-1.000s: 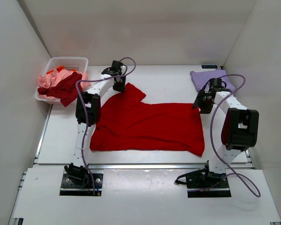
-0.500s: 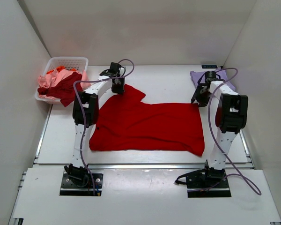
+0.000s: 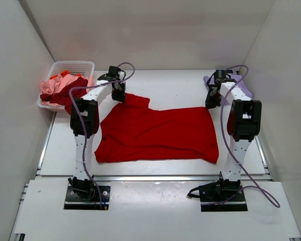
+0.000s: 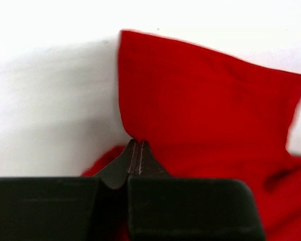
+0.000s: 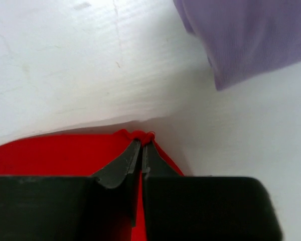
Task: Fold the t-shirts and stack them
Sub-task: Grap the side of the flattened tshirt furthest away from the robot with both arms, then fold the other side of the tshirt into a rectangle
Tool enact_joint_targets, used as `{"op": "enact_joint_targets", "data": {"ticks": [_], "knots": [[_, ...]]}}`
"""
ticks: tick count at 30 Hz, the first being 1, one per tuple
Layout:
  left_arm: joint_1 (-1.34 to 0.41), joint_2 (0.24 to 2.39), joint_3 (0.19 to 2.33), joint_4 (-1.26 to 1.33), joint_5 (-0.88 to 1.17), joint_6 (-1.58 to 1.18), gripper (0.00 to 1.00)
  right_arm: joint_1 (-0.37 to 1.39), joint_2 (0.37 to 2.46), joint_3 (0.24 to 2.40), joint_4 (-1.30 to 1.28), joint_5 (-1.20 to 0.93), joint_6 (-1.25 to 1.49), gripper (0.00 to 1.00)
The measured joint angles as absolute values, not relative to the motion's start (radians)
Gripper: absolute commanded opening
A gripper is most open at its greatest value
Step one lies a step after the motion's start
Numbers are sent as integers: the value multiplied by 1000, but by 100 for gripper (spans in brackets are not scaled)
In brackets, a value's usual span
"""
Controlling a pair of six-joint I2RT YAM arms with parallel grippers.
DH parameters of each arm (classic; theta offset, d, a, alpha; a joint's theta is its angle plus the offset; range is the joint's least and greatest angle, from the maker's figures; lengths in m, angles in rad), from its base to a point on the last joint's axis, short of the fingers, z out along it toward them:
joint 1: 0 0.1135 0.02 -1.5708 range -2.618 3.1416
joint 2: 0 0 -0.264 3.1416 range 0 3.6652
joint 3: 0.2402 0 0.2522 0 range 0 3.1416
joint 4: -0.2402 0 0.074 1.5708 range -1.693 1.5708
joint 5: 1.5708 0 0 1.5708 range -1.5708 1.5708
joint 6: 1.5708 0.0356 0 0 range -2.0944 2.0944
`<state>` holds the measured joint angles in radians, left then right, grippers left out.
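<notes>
A bright red t-shirt (image 3: 155,133) lies spread flat across the middle of the table. My left gripper (image 3: 119,97) is shut on the edge of its far-left sleeve; in the left wrist view the red t-shirt (image 4: 205,95) rises in a pinch from the left gripper (image 4: 139,141). My right gripper (image 3: 209,104) is shut on the far-right corner, where the red t-shirt (image 5: 50,155) bunches at the right gripper (image 5: 142,140). A folded lavender t-shirt (image 3: 245,89) lies at the back right, partly behind the right arm, and the lavender t-shirt (image 5: 241,35) shows beyond the fingertips.
A white basket (image 3: 72,64) stands at the back left, holding crumpled pink (image 3: 49,90), dark red (image 3: 70,91) and orange (image 3: 65,74) shirts. White walls close the table on three sides. Both arm bases sit at the near edge.
The right gripper has shut on the red shirt's far-right corner. The left gripper moved left with the sleeve, pulling the far edge tauter. The right arm straightened toward the back.
</notes>
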<state>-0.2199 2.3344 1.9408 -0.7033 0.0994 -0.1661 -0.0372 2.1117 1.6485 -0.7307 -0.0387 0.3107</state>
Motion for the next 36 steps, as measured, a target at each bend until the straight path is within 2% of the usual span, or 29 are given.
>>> {"op": "enact_joint_targets", "data": {"ticks": [7, 14, 23, 36], "knots": [[-196, 2083, 1754, -681, 133, -165, 0, -25, 2079, 1640, -711, -9, 239, 0], [-192, 1798, 1456, -632, 170, -166, 0, -13, 1899, 1442, -679, 1, 208, 0], [-215, 1478, 1066, -615, 119, -166, 0, -16, 1661, 1200, -632, -21, 206, 0], [-227, 1287, 930, -625, 119, -185, 0, -57, 1557, 1005, -617, -51, 212, 0]]}}
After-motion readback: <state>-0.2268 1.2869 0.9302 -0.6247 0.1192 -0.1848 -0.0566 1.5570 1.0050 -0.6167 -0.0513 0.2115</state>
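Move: My left fingers are already shut on the red t-shirt's far sleeve; the shirt's near left corner lies about 31 cm back and 13 cm left of them, 2 cm lower. The white basket is some 10 cm ahead of that hand and 29 cm left. My right fingers already pinch the far right corner; the near right corner lies about 29 cm back from them, 3 cm to the right and 3 cm lower. The purple cloth sits 11 cm ahead of my right hand and 9 cm right. Keeping both pinches shut, I draw the far side of the red t-shirt back over its near half. My left hand lifts about 9 cm while sweeping roughly 22 cm back and a little left, and stays high; my right arcs back some 14 cm, rising about 4 cm midway and then sinking, as both close on the near hem. ##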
